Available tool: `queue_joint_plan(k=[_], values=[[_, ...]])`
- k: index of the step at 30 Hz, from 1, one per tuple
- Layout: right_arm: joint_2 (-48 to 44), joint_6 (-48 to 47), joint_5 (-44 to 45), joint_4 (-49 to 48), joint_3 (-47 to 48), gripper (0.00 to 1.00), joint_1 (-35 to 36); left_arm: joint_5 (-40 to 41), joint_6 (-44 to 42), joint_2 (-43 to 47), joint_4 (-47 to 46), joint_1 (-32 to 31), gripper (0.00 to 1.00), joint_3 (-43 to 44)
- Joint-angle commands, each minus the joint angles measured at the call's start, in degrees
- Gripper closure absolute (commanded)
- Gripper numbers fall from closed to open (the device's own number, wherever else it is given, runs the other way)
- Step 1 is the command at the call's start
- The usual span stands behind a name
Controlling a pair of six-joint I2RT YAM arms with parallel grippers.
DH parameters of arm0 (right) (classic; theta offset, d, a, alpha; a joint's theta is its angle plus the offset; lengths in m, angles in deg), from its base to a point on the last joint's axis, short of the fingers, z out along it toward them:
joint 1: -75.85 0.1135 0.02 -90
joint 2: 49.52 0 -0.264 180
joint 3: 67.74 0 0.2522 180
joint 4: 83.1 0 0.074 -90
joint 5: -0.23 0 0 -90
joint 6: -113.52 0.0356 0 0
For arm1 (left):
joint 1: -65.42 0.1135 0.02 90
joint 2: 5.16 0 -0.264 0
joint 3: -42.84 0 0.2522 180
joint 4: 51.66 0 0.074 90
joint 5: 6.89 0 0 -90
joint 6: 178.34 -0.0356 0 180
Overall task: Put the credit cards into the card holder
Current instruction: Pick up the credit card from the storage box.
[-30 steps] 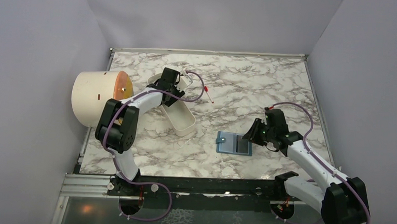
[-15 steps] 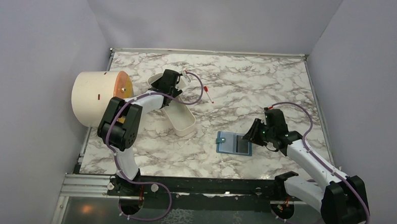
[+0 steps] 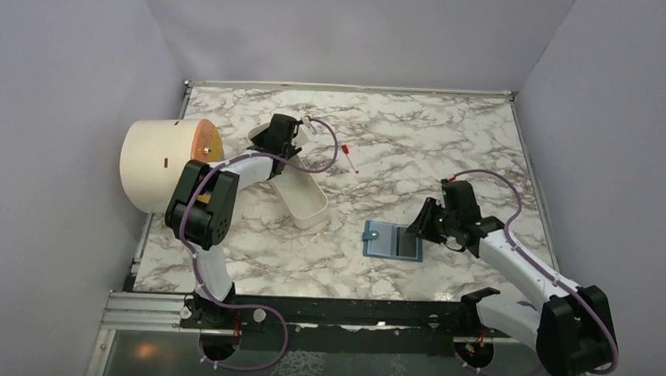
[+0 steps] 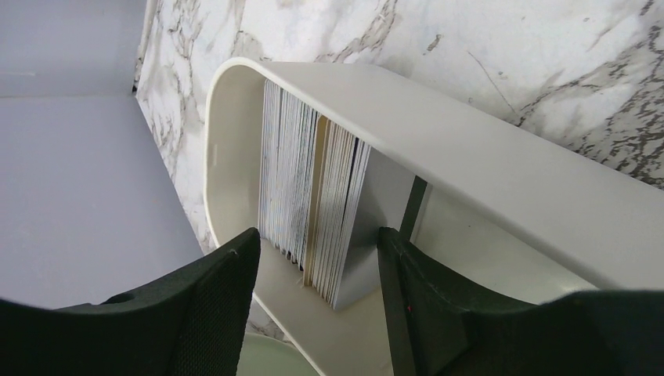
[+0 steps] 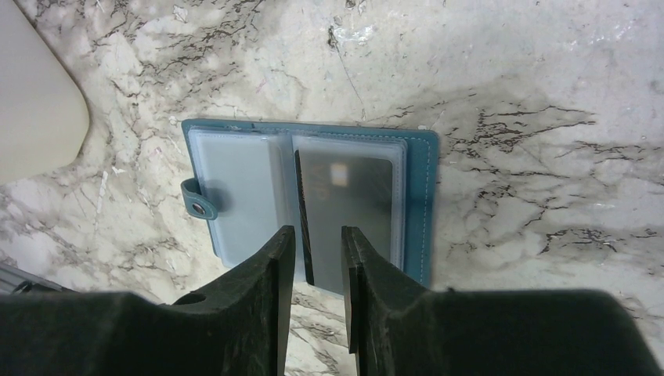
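The teal card holder (image 5: 420, 196) lies open on the marble (image 3: 393, 240). A dark grey credit card (image 5: 352, 205) with a pale band shows in its right clear pocket. A thin dark edge (image 5: 301, 204) stands up at the fold. My right gripper (image 5: 317, 243) hovers over the holder, its fingers a narrow gap apart on either side of the thin dark edge and not pressing it. Above the far end of the white oval tray (image 4: 470, 149), my left gripper (image 4: 317, 262) is open. A stack of credit cards (image 4: 313, 188) stands on edge in the tray, just ahead of its fingertips.
A big cream cylinder (image 3: 157, 165) with a round orange face lies left of the tray (image 3: 305, 197). A thin white stick with red tips (image 3: 351, 159) lies mid-table. Grey walls close in the table on three sides.
The left gripper has shifted a little left over the tray's far end and its fingers have drawn in slightly. The right arm has barely moved.
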Motion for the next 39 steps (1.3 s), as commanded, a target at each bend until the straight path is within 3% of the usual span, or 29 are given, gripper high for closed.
queue_joint_plan(k=[1,6,12,17,39], values=[[0.9,-1.1,0.3,-2.1,1.4,0.72,0.3,1.8,-1.1,-0.1,-1.7,1.3,0.42,1.9],[2.1,-1.2,-0.1,-2.9,0.9,0.72,0.3,1.3,-1.1,-0.5,-1.7,1.7,0.45,2.0],[2.3,-1.5,0.3,-2.9,1.2,0.72,0.3,0.7,-1.1,-1.5,0.7,1.9,0.57,3.1],[2.6,-1.6,0.1,-3.1,1.3,0.72,0.3,0.4,-0.6,-0.5,1.7,1.9,0.61,3.4],[1.5,-1.2,-0.4,-2.9,0.9,0.73,0.3,0.7,-0.1,1.6,3.3,1.9,0.68,4.6]])
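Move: The left hand's lower, nearer finger is already at the face of the grey credit card at the front of the row, whose middle lies about 1 cm ahead, 1 cm to the right and 3 cm below. The rest of the card row stands roughly 3 cm ahead and 1 cm left; the storage box's middle is about 7 cm back and 5 cm right. From the right hand, the grey card lies some 25 cm ahead and 40 cm left, about level. The left hand's nearer finger keeps against the grey card's face and pushes it towards the card row as the fingers close from over half open to about a third. The hand itself shifts only about 1 cm left, early on, then holds its place with the wrist barely turning; the other finger comes in alongside the row's exposed edges. ##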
